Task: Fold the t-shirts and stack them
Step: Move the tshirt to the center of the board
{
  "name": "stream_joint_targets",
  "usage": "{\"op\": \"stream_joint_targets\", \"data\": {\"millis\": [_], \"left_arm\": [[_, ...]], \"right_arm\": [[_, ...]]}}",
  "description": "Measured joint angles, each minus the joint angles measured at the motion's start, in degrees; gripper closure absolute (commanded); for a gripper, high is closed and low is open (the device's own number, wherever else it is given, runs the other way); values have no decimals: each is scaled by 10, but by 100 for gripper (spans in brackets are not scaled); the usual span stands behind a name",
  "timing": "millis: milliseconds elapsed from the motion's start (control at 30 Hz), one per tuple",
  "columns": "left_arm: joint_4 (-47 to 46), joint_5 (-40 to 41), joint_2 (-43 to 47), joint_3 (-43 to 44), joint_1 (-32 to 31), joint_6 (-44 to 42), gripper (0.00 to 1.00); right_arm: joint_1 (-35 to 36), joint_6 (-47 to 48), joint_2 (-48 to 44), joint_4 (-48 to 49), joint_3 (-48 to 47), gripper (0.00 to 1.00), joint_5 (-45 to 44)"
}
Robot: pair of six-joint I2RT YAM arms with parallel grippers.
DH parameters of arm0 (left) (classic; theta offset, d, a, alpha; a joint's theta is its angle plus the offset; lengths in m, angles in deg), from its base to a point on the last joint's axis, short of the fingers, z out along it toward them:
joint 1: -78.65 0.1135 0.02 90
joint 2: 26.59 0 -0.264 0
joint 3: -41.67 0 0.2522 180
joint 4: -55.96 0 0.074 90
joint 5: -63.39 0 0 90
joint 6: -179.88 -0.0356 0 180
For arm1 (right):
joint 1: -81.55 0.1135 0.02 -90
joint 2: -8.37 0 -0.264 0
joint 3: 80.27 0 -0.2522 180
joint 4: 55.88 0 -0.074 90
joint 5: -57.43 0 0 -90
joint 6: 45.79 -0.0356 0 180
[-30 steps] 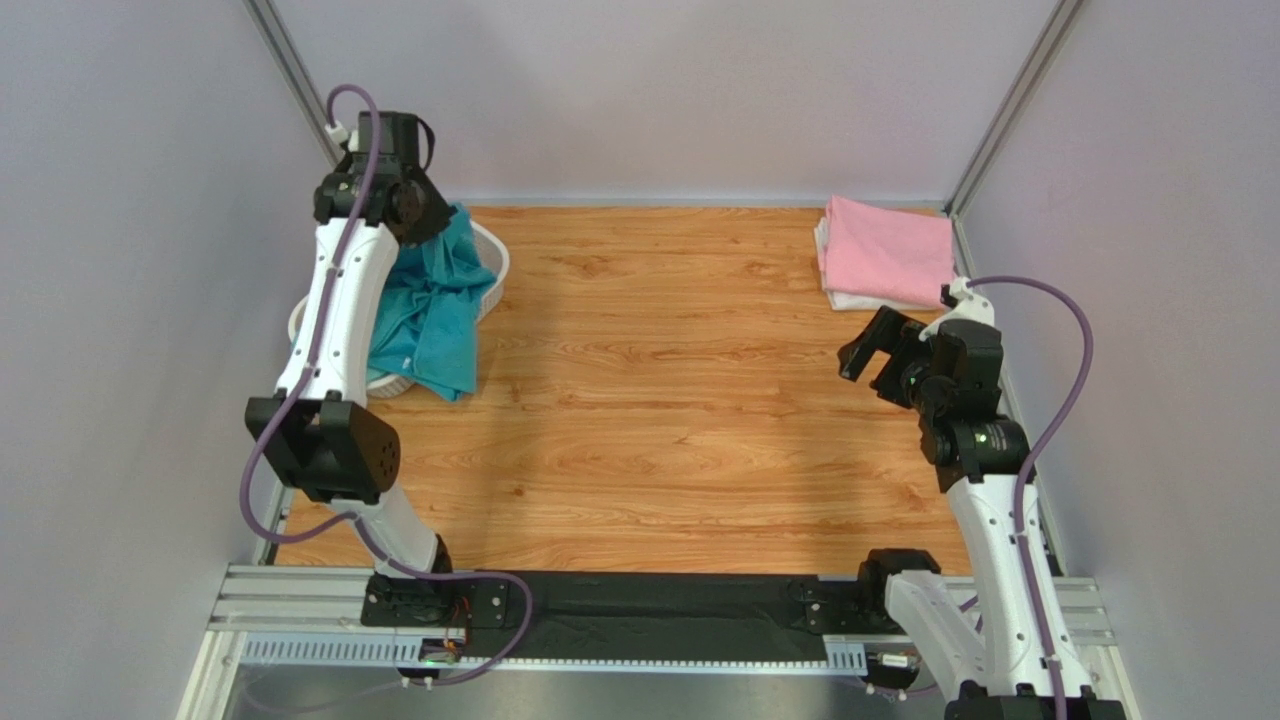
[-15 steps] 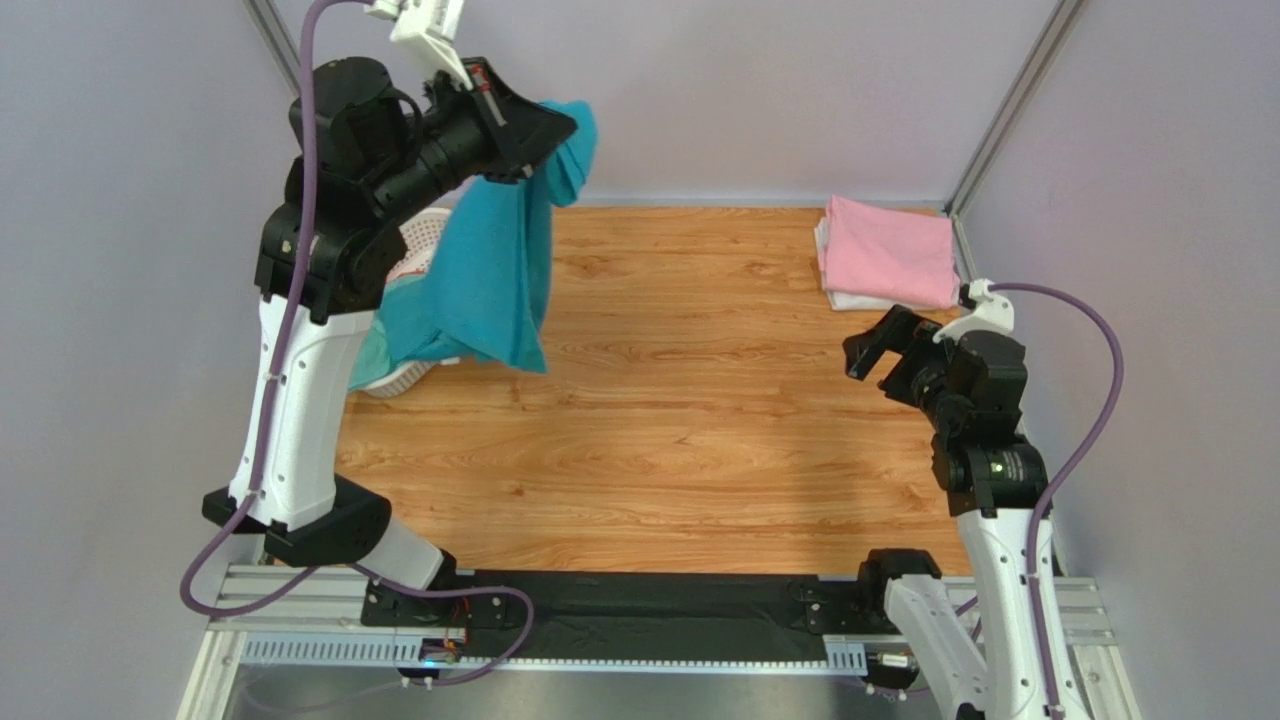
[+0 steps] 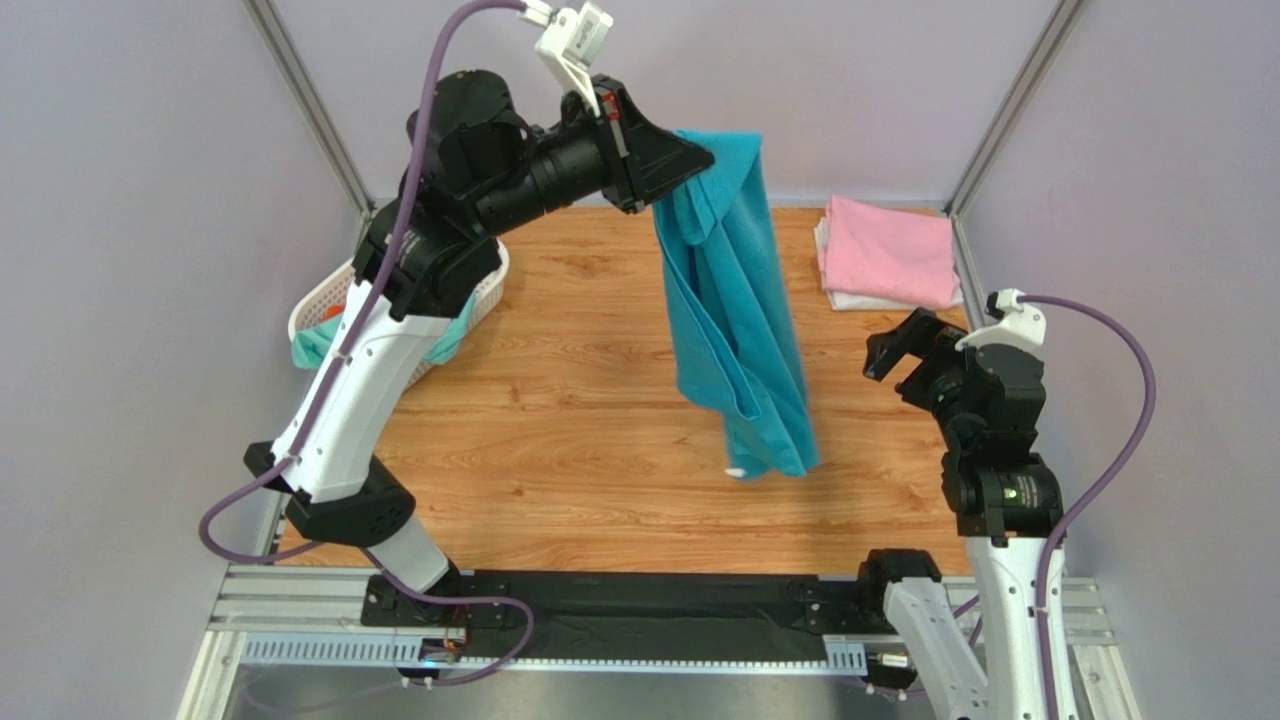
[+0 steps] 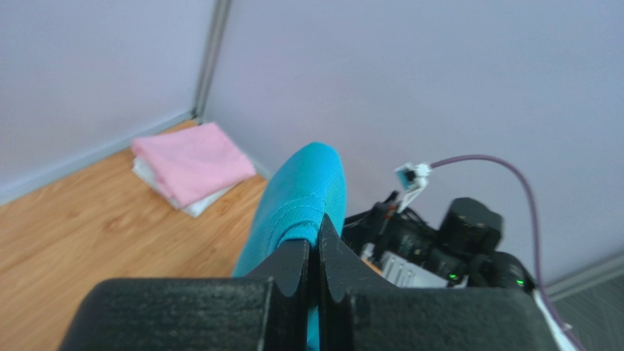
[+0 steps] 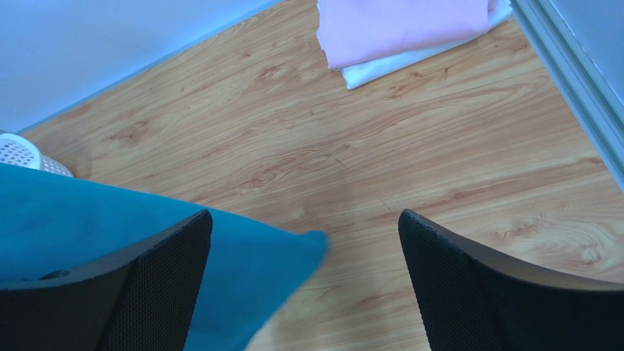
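My left gripper [image 3: 679, 162] is raised high over the back middle of the table, shut on a fold of the teal-blue t-shirt [image 3: 739, 323]. The shirt hangs down in the air, its lower end near the table's front right. In the left wrist view the jaws of the left gripper [image 4: 316, 238] pinch the teal cloth [image 4: 300, 194]. A folded pink t-shirt [image 3: 890, 248] lies on a folded white t-shirt [image 3: 845, 299] at the back right corner. My right gripper [image 3: 899, 348] hovers open at the right, empty. Seen from the right wrist, the teal shirt's [image 5: 110, 227] corner hangs in front of the right gripper [image 5: 302, 219].
A white lattice basket [image 3: 319, 305] stands at the back left, with mint-green cloth [image 3: 311, 350] hanging over its rim. The pink and white stack [image 5: 403, 25] lies close to the right wall. Walls close in the back and both sides.
My left arm lifted the teal-blue t-shirt out of the basket and swung it up and right to the table's middle. The right arm shifted slightly right, still open.
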Motion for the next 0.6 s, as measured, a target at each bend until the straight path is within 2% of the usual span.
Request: {"op": "stream_joint_targets", "data": {"millis": [100, 233, 367, 433, 500, 600], "left_arm": [[-23, 66, 51, -123, 0, -2, 100], [-23, 198, 147, -365, 7, 8, 100], [-8, 276, 180, -564, 40, 55, 100], [2, 297, 177, -635, 58, 76, 100], [21, 316, 172, -699, 73, 98, 100], [40, 329, 172, -739, 85, 116, 100]], "right_arm": [[0, 0, 1, -9, 0, 1, -4], [0, 0, 12, -28, 0, 3, 13], [17, 0, 51, -52, 4, 4, 64], [65, -3, 71, -63, 14, 4, 62], [155, -12, 92, -75, 27, 4, 48], [309, -45, 124, -81, 44, 5, 12]]}}
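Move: The left gripper already pinches the teal t-shirt, which hangs below it. The board's centre is some 55 cm below that hand, about 6 cm ahead and 4 cm left; the white basket is roughly 21 cm ahead and 38 cm left of the hand, 52 cm down. From the empty right gripper the hanging t-shirt's middle is about 21 cm left, 1 cm ahead and 4 cm up, while the pink folded shirt lies some 31 cm ahead, 4 cm right and 24 cm down. Bring the left gripper down fast, about 43 cm towards the board, swinging left as it sinks to lay the teal t-shirt out, and turn its shut fingers from pointing right to pointing down, keeping the pinch. Sweep the open right gripper some 12 cm left, lowering it and drawing back a little, tipping down and turning counter-clockwise to come over the shirt's right part. ##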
